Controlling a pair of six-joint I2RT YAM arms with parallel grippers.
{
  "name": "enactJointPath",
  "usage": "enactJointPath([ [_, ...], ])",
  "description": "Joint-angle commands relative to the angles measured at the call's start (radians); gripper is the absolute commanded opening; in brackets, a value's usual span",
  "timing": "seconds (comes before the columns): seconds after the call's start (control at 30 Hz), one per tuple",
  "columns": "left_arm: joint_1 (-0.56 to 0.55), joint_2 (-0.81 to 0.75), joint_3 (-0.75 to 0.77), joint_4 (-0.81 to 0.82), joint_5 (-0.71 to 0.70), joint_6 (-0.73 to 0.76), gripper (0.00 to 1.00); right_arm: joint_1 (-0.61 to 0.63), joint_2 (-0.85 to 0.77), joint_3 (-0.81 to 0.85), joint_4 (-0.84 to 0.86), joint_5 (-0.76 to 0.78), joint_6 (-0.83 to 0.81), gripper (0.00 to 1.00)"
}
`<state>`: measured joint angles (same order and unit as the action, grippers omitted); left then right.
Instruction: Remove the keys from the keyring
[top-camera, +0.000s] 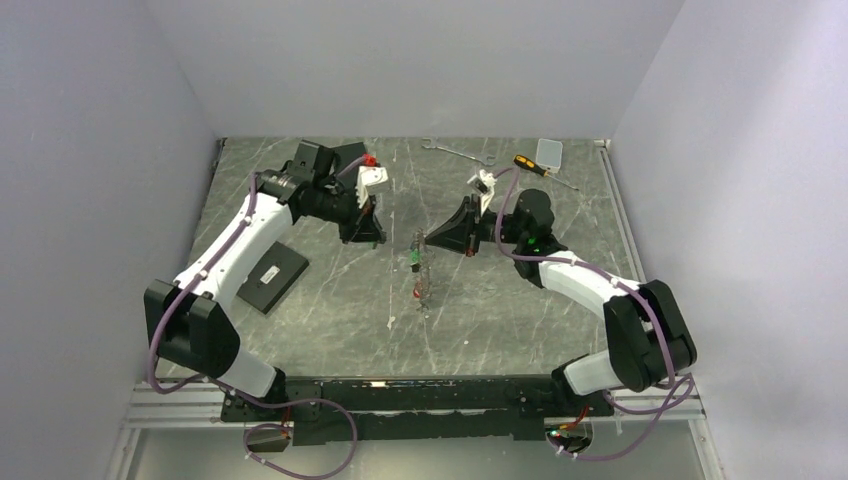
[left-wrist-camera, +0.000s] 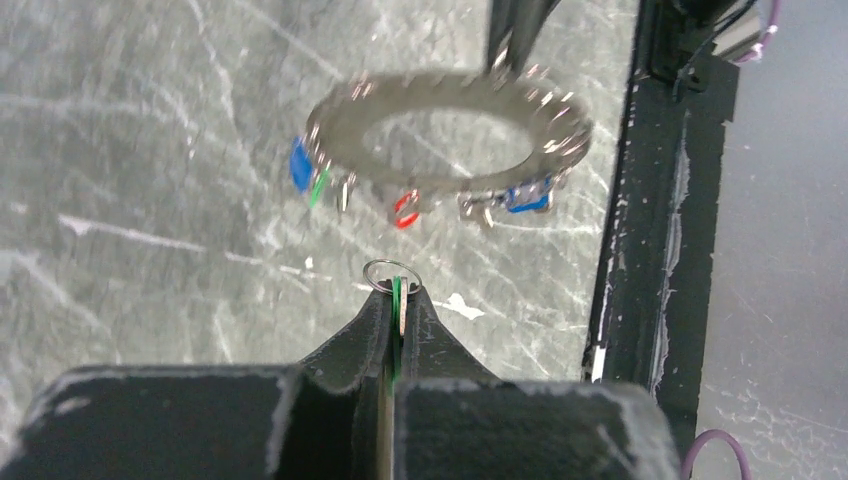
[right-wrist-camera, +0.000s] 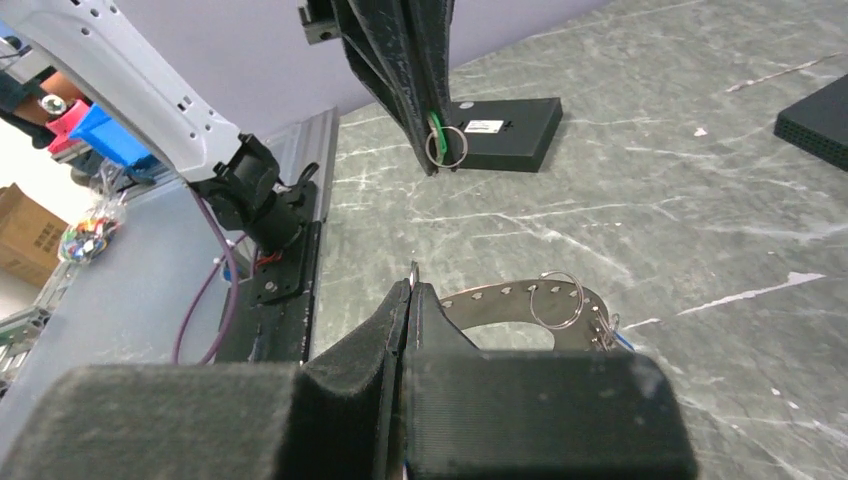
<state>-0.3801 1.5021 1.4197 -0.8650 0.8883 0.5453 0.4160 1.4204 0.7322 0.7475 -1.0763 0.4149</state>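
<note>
The keyring (left-wrist-camera: 450, 135), a wide flat grey ring with small holes along its rim, hangs above the table. Keys with blue (left-wrist-camera: 300, 165), red (left-wrist-camera: 405, 210) and green tags dangle from it. My right gripper (right-wrist-camera: 412, 285) is shut on the keyring's edge (right-wrist-camera: 520, 302). A loose split ring (right-wrist-camera: 558, 300) sits on the keyring. My left gripper (left-wrist-camera: 397, 300) is shut on a green-tagged key with its own small split ring (left-wrist-camera: 392, 277), held apart from the keyring. In the top view the keyring (top-camera: 422, 275) hangs edge-on between the left gripper (top-camera: 368, 236) and the right gripper (top-camera: 432, 243).
A black box (top-camera: 272, 277) lies on the table left of centre. Another black box (top-camera: 345, 155) sits at the back beside the left arm. A wrench (top-camera: 455, 152), a screwdriver (top-camera: 535, 168) and a small clear case (top-camera: 549, 151) lie at the back right.
</note>
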Motion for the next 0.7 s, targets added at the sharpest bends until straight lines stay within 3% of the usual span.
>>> enactJointPath([
  [0.0, 0.071, -0.004, -0.054, -0.021, -0.029, 0.061, 0.0, -0.029, -0.059, 0.047, -0.035, -0.015, -0.054, 0.0],
  [0.27, 0.171, 0.083, -0.165, 0.032, -0.168, 0.059, 0.0, -0.062, -0.078, 0.049, -0.106, -0.022, -0.082, 0.0],
  [0.67, 0.179, 0.212, -0.311, 0.165, -0.379, 0.025, 0.02, -0.062, -0.057, 0.044, -0.121, -0.017, -0.083, 0.0],
])
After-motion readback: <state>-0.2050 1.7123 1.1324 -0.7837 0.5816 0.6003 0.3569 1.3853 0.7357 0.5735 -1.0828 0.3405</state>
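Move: The spot for the green key, already off and in the left fingers, is the bare table about 11 cm to the left, 2 cm ahead and 21 cm below. The keyring, hanging from the right fingers, is about 8 cm to the left hand's right, 6 cm back and 4 cm lower; the labelled black box lies 24 cm left, 3 cm ahead, 22 cm down. From the right hand, that spot is some 20 cm left, 2 cm ahead and 21 cm down; the keyring's middle, 6 cm back and 4 cm below. Down and to the left, away from the keyring, the left hand swings the pinched green key towards the bare table beside the labelled box: leftward and slightly forward first, then mostly down, sinking about 18 cm and crossing 10. Its fingers tip some 25 degrees more steeply down and stay shut. The right hand keeps the keyring pinched and eases about 2 cm right. ##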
